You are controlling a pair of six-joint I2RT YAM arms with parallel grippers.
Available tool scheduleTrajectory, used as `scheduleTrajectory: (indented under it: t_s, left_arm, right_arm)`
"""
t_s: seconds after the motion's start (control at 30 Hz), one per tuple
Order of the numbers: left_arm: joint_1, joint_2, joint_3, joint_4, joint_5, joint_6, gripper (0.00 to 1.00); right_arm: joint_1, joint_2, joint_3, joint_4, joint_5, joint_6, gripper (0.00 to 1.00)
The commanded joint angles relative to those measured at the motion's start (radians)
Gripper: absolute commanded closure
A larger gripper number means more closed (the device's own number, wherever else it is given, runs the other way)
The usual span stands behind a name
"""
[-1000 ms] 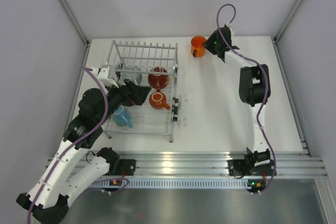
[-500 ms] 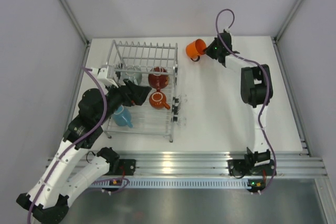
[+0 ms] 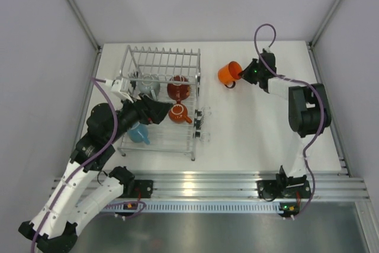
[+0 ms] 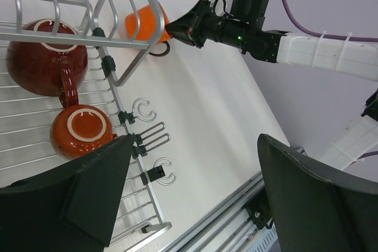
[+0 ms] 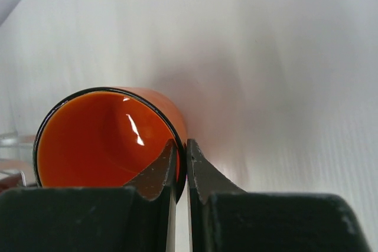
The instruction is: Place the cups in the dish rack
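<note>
A bright orange cup [image 3: 228, 73] hangs tilted above the table, right of the dish rack [image 3: 161, 56]. My right gripper [image 3: 241, 74] is shut on its rim. In the right wrist view one finger is inside the cup [image 5: 106, 140] and one outside, the gripper [image 5: 180, 143] pinching the wall. The left wrist view also shows this cup [image 4: 144, 23] beyond the rack's frame [image 4: 71, 38]. In the rack lie a red cup [image 3: 177, 88], a dark red-orange cup [image 3: 177, 112], a light blue cup [image 3: 138, 133] and a grey cup [image 3: 148, 83]. My left gripper [image 3: 164, 112] hovers open over the rack, its jaws [image 4: 195, 140] wide and empty.
Small wire hooks [image 4: 147, 140] stick out from the rack's right side. An aluminium rail [image 3: 237, 185] runs along the near edge of the table. Grey walls with metal posts [image 3: 77, 10] close in the back and sides.
The right gripper closed on the orange cup's rim, lifted and tipped it, and carried it from the back of the table toward the front right. The left arm barely shifted.
</note>
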Motion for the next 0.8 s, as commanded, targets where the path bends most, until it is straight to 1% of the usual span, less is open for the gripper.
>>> scheduleTrajectory:
  t_s: [0.0, 0.2, 0.3, 0.43, 0.6, 0.73, 0.77]
  left_arm:
    - [-0.002, -0.005, -0.009, 0.065, 0.061, -0.028, 0.07]
    - [-0.002, -0.002, -0.013, 0.070, 0.114, -0.048, 0.09]
    - [-0.003, 0.000, -0.005, 0.077, 0.123, -0.050, 0.09]
    - [-0.003, 0.027, 0.026, 0.083, 0.134, -0.036, 0.09]
    - [-0.002, 0.070, 0.053, 0.119, 0.166, -0.035, 0.09]
    - [-0.002, 0.118, 0.073, 0.172, 0.213, -0.048, 0.10]
    - [-0.002, 0.126, 0.075, 0.191, 0.233, -0.064, 0.10]
  right_arm:
    - [-0.036, -0.119, -0.125, 0.096, -0.040, -0.014, 1.00]
    - [-0.079, -0.276, -0.347, 0.221, -0.130, 0.037, 1.00]
    - [-0.099, -0.361, -0.403, 0.251, -0.173, 0.052, 1.00]
    - [-0.109, -0.487, -0.426, 0.242, -0.216, 0.068, 1.00]
    - [-0.109, -0.687, -0.434, 0.192, -0.219, 0.086, 1.00]
    - [-0.109, -0.832, -0.426, 0.193, -0.245, 0.140, 1.00]
    - [-0.111, -0.854, -0.426, 0.207, -0.253, 0.176, 1.00]
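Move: The right hand already holds the orange cup by its rim, low over the table; the dish rack's middle is about 37 cm to its left and 18 cm back. In the rack, the dark red cup is some 29 cm left and 8 cm back, the small red cup 28 cm left and 17 cm back, both about level. From the open left gripper, the orange cup is roughly 32 cm ahead, 26 cm right and 26 cm below. Back towards the robot first, low and nearly level for about 10 cm with a slight drift right, then steeply up some 16 cm, the right hand carries the orange cup, tipping its fingers about 20 degrees upward as it climbs and keeping its pinch on the rim. The open left gripper shifts a little right, turning slightly clockwise; the gap between the two hands shrinks. ##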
